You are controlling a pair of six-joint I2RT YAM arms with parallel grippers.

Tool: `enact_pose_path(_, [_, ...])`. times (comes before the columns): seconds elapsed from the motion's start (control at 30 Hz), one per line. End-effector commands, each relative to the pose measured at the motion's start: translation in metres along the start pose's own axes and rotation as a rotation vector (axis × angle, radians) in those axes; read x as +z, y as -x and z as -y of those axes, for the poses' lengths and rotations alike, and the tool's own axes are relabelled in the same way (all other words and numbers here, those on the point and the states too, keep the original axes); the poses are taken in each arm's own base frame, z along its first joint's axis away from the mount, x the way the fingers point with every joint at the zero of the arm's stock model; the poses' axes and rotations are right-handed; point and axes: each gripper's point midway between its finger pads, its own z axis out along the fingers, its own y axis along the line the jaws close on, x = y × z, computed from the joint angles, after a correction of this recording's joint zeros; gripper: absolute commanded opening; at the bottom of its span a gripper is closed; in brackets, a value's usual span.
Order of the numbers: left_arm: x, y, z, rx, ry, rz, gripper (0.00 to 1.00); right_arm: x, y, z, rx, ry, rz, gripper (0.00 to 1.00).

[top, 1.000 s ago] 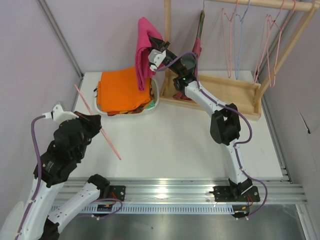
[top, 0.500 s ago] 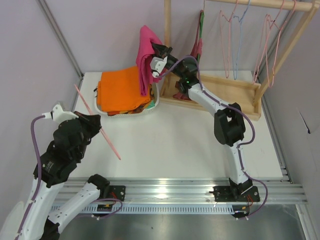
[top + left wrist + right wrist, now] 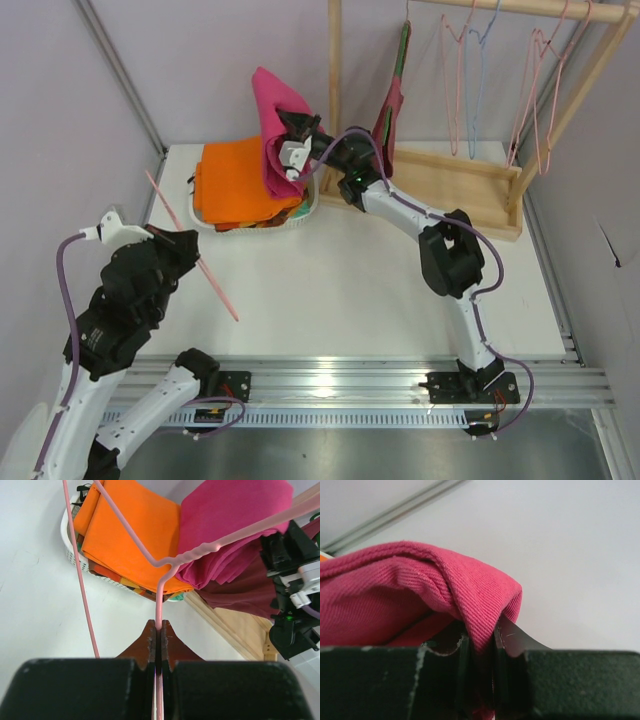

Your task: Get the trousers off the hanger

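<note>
The magenta trousers point(image 3: 272, 125) hang bunched from my right gripper point(image 3: 292, 152), which is shut on a fold of them above the right end of the white basket point(image 3: 308, 200). In the right wrist view the cloth point(image 3: 420, 585) fills the shut jaws of the gripper point(image 3: 480, 642). My left gripper point(image 3: 188, 248) is shut on the light-pink hanger point(image 3: 195, 250), held bare over the table's left side, well apart from the trousers. In the left wrist view the hanger's neck point(image 3: 159, 600) sits in the gripper point(image 3: 159, 630), with the trousers point(image 3: 235, 520) behind the wire.
An orange folded cloth point(image 3: 240, 180) fills the basket. A wooden rack point(image 3: 450, 180) stands at the back right with a maroon garment point(image 3: 390, 105), a green hanger point(image 3: 403, 50), a light-blue hanger point(image 3: 478, 60) and more pink hangers point(image 3: 540, 80).
My right gripper has carried the trousers left and down, from beside the rack post to over the basket's right end. The left arm and hanger have barely moved.
</note>
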Motion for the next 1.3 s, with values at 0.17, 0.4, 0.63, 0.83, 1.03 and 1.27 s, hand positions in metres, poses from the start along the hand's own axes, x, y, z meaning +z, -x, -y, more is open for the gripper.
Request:
enact_pose_path(0.17, [-0.004,0.009,-0.004,0.047,-0.01,0.037,0.03,0.03,0.084,0.012,-0.113,0.014,0.162,0.0])
enact_pose_path(0.4, [-0.01,0.013,-0.008,0.065,-0.017,0.059,0.03,0.055,0.099,-0.034,-0.045,0.114,0.161,0.0])
enact_pose_path(0.63, [-0.019,0.017,-0.012,0.068,-0.034,0.077,0.03,0.081,0.085,-0.053,-0.06,0.08,0.046,0.0])
enact_pose_path(0.83, [-0.026,0.019,-0.015,0.072,-0.05,0.086,0.03,0.092,0.073,-0.053,-0.101,0.047,-0.064,0.0])
enact_pose_path(1.03, [-0.03,0.019,-0.022,0.071,-0.043,0.091,0.03,0.093,0.074,-0.093,-0.016,0.115,-0.091,0.07])
enact_pose_path(1.27, [-0.034,0.022,-0.028,0.055,-0.024,0.109,0.04,0.085,0.086,-0.098,0.195,0.175,-0.094,0.9])
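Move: The right hand holds the pink trousers; the white basket with the orange clothes pile, where they are to go, lies about 10 cm to its left, 1 cm ahead and 25 cm below. The rack's left post stands some 11 cm to its right and 8 cm ahead, and the maroon garment hangs about 22 cm to its right and 8 cm ahead. From the left hand the basket is some 30 cm ahead, 5 cm to the right and 20 cm down. Leftward and downward, drawing back a little, the right hand carries the trousers about 15 cm left and 9 cm down onto the pile in the basket, its fingers tipping lower, then opens wide near the end; one finger comes clear while the other stays tucked in the fold. The left hand keeps its pinch on the empty hanger and eases back and left, some 4 cm. ##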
